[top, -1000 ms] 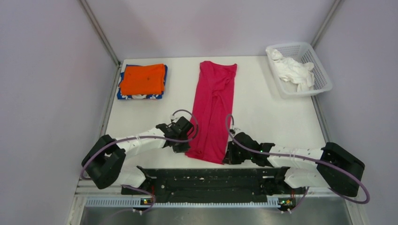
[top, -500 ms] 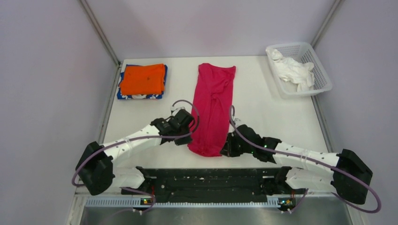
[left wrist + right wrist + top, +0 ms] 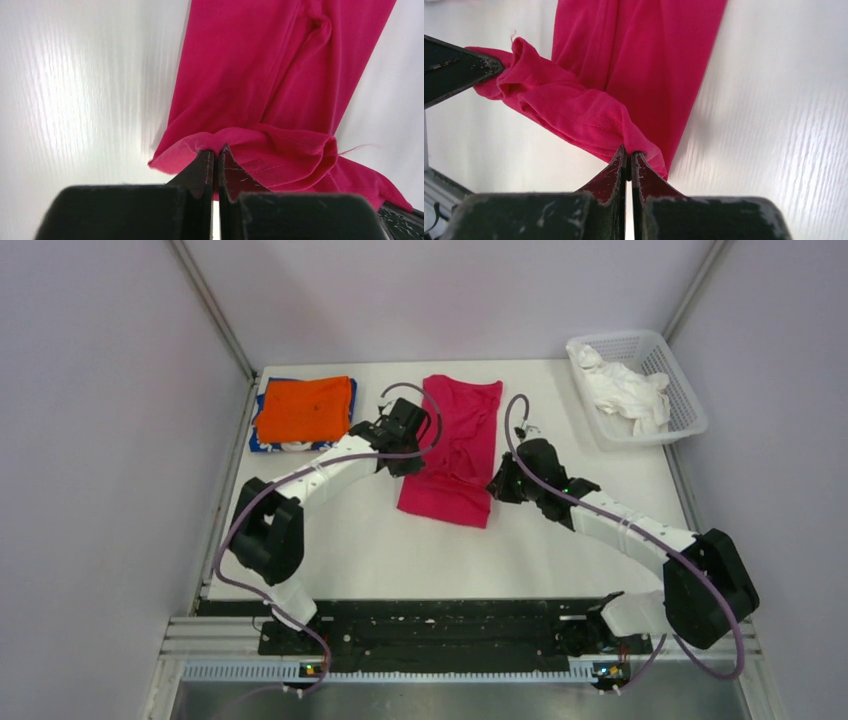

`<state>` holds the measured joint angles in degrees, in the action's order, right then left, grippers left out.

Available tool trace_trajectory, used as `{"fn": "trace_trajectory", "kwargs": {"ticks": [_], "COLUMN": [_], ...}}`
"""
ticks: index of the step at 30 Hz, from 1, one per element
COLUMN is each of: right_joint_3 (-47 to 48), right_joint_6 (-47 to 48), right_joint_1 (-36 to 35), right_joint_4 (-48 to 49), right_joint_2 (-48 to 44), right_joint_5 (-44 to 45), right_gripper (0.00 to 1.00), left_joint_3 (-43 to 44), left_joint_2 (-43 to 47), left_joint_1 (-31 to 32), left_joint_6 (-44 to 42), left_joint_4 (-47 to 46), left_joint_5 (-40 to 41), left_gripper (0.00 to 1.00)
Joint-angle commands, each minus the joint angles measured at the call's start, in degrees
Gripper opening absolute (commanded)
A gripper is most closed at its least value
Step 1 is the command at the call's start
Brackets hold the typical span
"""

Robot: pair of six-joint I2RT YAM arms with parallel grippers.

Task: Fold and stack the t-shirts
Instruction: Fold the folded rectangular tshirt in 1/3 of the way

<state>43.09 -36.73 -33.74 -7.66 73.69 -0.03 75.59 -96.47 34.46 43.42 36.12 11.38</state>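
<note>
A magenta-red t-shirt (image 3: pixel 455 455) lies lengthwise in the middle of the white table (image 3: pixel 330 540). Its near end is lifted and doubled back over the rest. My left gripper (image 3: pixel 417 464) is shut on the hem's left corner (image 3: pixel 216 150), and the cloth (image 3: pixel 260 75) bunches over the tips. My right gripper (image 3: pixel 497 485) is shut on the hem's right corner (image 3: pixel 629 150), with the hem (image 3: pixel 569 110) sagging between the two grippers. One left finger (image 3: pixel 454 65) shows in the right wrist view. A folded orange t-shirt (image 3: pixel 303 408) rests on a folded blue one (image 3: pixel 300 447) at the far left.
A white mesh basket (image 3: pixel 690 420) holding crumpled white cloth (image 3: pixel 625 385) stands at the far right corner. Grey walls close in the table on the left, the back and the right.
Both grippers have carried the shirt's near hem away from the table's front edge toward the far end, and the visible shirt has shortened. Both arms are stretched further out.
</note>
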Motion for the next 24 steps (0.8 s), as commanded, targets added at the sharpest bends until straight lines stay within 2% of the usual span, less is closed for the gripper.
{"fn": "trace_trajectory", "kwargs": {"ticks": [1, 11, 24], "right_joint_3": [5.48, 14.39, 19.72], "right_joint_6": [4.08, 6.56, 6.80], "right_joint_1": [4.45, 10.41, 12.78], "right_joint_4": [4.74, 6.44, 9.39], "right_joint_2": [5.17, 17.13, 27.20], "right_joint_5": [-2.54, -6.28, -5.96], "right_gripper": [0.00, 0.00, 0.00], "left_joint_3": [7.89, 20.75, 31.64], "left_joint_2": [-5.56, -16.17, -27.10], "left_joint_1": [-2.77, -6.92, -9.25], "left_joint_6": [-4.31, -9.32, -11.85], "left_joint_4": [-0.95, -0.67, -0.70], "left_joint_5": [-1.18, -5.64, -7.88], "left_gripper": [0.00, 0.00, 0.00]}}
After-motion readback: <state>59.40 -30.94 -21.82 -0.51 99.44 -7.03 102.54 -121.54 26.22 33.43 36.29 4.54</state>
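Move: The left hand, holding the pink t-shirt's hem, has its landing place on the shirt about 18 cm ahead and 10 cm below; the right hand, on the hem's other corner, has it roughly 21 cm ahead and 10 cm below. From the left hand, the shirt's far end lies some 36 cm ahead and 10 cm right, and the folded stack about 24 cm ahead and 27 cm left. Carry the pinched hem forward over the t-shirt with both grippers together, about 12 cm towards its far end, slowing as you go. Keep both fingers shut on the cloth and the wrists nearly unturned; let the hands sink a few centimetres, mostly late in the reach, the right a little more than the left. ##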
